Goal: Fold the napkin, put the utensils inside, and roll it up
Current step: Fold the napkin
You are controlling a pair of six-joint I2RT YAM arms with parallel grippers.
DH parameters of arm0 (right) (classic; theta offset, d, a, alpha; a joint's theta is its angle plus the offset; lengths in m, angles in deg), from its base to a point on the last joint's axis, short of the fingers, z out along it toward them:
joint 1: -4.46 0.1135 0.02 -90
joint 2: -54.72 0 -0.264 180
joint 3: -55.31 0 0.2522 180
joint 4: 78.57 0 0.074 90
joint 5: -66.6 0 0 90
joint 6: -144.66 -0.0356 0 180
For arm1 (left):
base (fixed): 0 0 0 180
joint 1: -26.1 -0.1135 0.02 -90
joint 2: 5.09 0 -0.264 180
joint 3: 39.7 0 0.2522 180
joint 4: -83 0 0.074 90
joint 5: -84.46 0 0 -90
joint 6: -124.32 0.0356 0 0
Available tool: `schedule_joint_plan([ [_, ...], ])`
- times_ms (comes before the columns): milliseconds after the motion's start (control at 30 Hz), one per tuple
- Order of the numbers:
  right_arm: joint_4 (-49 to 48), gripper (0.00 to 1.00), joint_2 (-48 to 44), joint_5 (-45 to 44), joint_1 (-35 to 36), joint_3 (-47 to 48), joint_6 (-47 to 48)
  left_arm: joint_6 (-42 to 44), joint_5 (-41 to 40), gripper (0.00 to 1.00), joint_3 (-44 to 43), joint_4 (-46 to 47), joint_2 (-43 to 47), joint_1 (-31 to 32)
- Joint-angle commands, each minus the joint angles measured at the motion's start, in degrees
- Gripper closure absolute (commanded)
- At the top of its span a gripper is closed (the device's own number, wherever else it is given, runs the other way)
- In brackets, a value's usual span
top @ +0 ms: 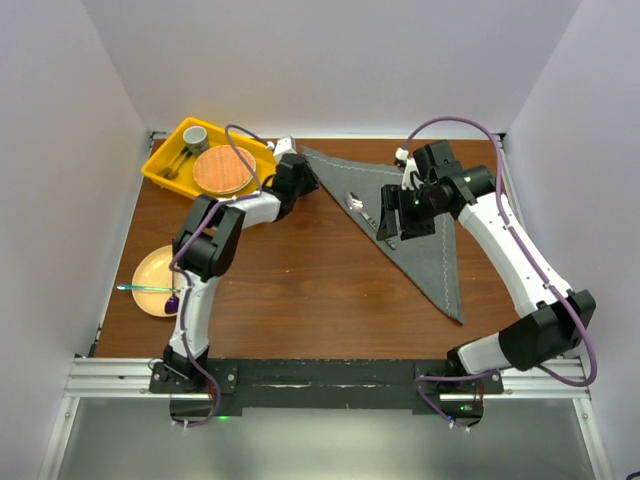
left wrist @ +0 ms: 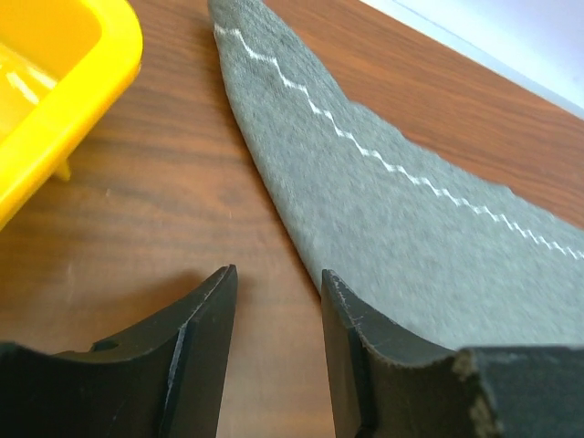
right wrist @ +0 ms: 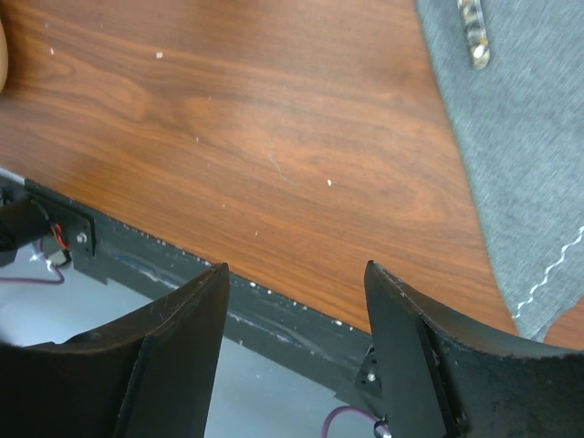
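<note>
The napkin [top: 425, 215] is a grey-green cloth with a pale stitched line, folded into a triangle on the right half of the table. A silver utensil [top: 357, 205] lies on its left part; the right wrist view shows the utensil's end [right wrist: 474, 36]. My left gripper [top: 303, 170] is open and empty, low by the napkin's far left corner [left wrist: 365, 210]; its right finger [left wrist: 351, 319] reaches over the cloth's edge. My right gripper [top: 393, 230] is open and empty, held above the napkin's left edge [right wrist: 529, 164].
A yellow tray [top: 165, 165] at the back left holds a grey cup [top: 194, 136], a round brown plate [top: 223, 170] and a utensil. A pale yellow plate [top: 155, 280] at the left edge carries a blue and purple utensil [top: 150, 289]. The tray corner [left wrist: 55, 100] is close to my left gripper.
</note>
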Motion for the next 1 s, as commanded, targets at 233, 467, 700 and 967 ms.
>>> schedule_joint_plan([
  [233,-0.2,0.34,2.1,-2.5,0.1,7.8,-0.4,-4.6,-5.4,0.55,-9.7,8.0,-9.7,-1.5],
  [467,-0.7,0.34,2.6,-3.2,0.0,7.5,-1.7,-7.1,-5.6,0.56,-13.5,9.0,-14.7,-3.4],
  [700,-0.9,0.34,3.5,-3.0,0.0,7.8,-2.9,-9.2,-2.9,0.60,-20.4,9.1,-19.7,-5.0],
  [967,-0.4,0.34,4.1,-2.7,0.0,7.8,-3.5,-5.6,-4.5,0.82,-20.5,9.9,-18.4,-5.2],
])
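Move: The napkin's far left corner lies about 12 cm ahead of the left hand, some 2 cm to its left and 4 cm below. The serving spoon, on the napkin, is roughly 13 cm to this hand's right and 7 cm back; the yellow tray's middle is about 26 cm to its left and 6 cm farther out. From the right hand, that corner is some 39 cm ahead, 15 cm left and 20 cm below. The left fingertips come down astride the slanting edge just short of the napkin's far left corner and start to pinch the cloth, closing from about half open to a quarter. To get there the hand goes forward about 9 cm and sinks some 3 cm early on, past the tray's near right corner, turning about 10 degrees counter-clockwise with its left side dipping. The right hand, open and empty, eases forward a couple of centimetres. ##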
